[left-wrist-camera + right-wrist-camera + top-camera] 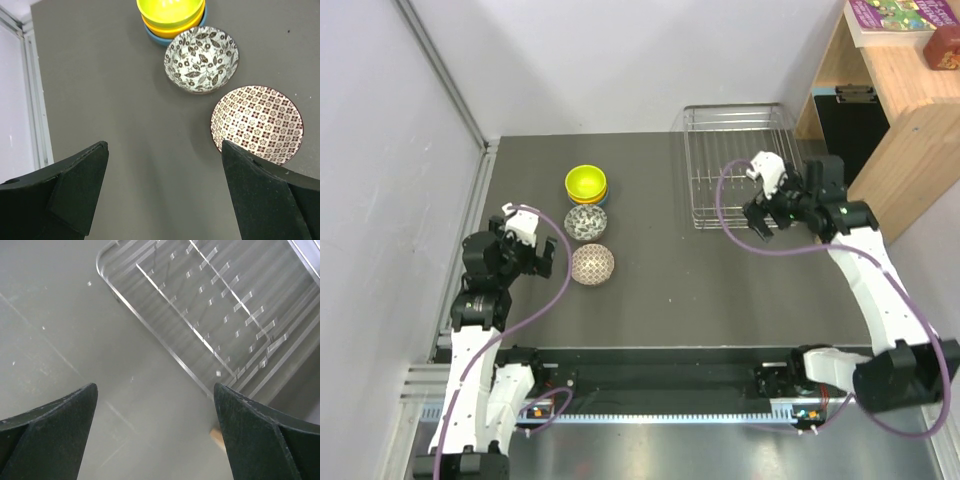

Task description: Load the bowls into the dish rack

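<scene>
At the left of the table a lime-yellow bowl (586,181) (171,9) sits stacked on an orange bowl (175,28) and a blue bowl (156,38). In front of the stack stand a white bowl with a brownish-grey pattern (586,221) (201,59) and, nearer still, a white bowl with a pinkish-red pattern (592,264) (256,122). My left gripper (532,261) (165,148) hangs open and empty just left of the red-patterned bowl. The wire dish rack (738,165) (165,344) holds nothing at the back right. My right gripper (775,220) (155,388) is open and empty over the rack's near right corner.
A wooden shelf (905,95) with books (890,15) stands right of the rack, with a black panel (848,125) at its side. An aluminium rail (483,190) borders the table's left edge. Purple cables (730,215) loop off both wrists.
</scene>
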### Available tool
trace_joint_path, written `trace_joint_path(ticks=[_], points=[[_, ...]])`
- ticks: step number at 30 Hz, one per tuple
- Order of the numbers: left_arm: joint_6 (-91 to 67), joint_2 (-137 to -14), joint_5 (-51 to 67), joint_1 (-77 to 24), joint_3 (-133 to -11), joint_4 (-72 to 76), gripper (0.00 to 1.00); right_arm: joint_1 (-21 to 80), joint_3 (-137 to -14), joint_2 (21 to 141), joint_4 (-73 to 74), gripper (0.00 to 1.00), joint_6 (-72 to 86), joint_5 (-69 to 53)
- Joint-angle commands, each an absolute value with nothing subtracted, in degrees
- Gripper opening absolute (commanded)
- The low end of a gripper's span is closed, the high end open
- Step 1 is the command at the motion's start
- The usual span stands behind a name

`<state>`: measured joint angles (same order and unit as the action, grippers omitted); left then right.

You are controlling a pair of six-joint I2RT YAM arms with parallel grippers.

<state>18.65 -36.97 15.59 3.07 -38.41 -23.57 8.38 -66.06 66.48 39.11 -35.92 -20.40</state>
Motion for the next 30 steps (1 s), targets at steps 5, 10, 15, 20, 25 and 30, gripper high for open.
trace_joint_path(ticks=[5, 10, 15, 20, 25, 30], points=[[17.84, -39.11, 13.37, 3.34, -37.00, -20.13, 0.99, 15.45, -80.85, 82.60, 39.56, 0.88, -37.10, -28.57], [16.26, -40.78, 4.85, 3.43, -37.00, -18.46, 0.99, 22.84, -85.24, 93.23, 37.26, 0.83, -34.55, -21.90], [15.38, -42.97, 1.41, 3.43, -36.91, -17.40, 0.99, 27.42, -89.82, 103.52, 36.04, 0.79, -30.43, -17.25], [15.03, -43.77, 1.49, 3.34, -37.18, -17.75, 0.99, 28.04, -93.16, 108.45, 33.32, 0.73, -28.30, -13.45], [15.03, -43.51, 1.76, 3.34, -37.00, -17.67, 0.99, 28.47, -93.87, 110.13, 33.40, 0.57, -28.04, -9.94], [15.12, -44.03, 1.50, 3.34, -36.91, -17.40, 0.99, 31.11, -92.55, 110.74, 34.37, 0.12, -29.18, -6.08]])
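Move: The dish rack's near left corner, where its rim will be gripped, lies about 15 cm to the right hand's left, 9 cm ahead and 12 cm below. The tile-pattern bowl sits some 24 cm to the left of that corner and 9 cm nearer the robot; the leaf-pattern bowl is about 26 cm left of it, roughly level. From the left hand, the corner is some 13 cm ahead, 36 cm to the right and 10 cm below. The rack's near left corner is what the right hand goes for: forward first, then sweeping left and down, then forward again, about 15 cm left and 12 cm down in all. Its wrist tips some 15 degrees further down as the fingers close from wide to about a quarter open around the rim. The left hand, empty and open, drifts left and down, away from the bowls. ##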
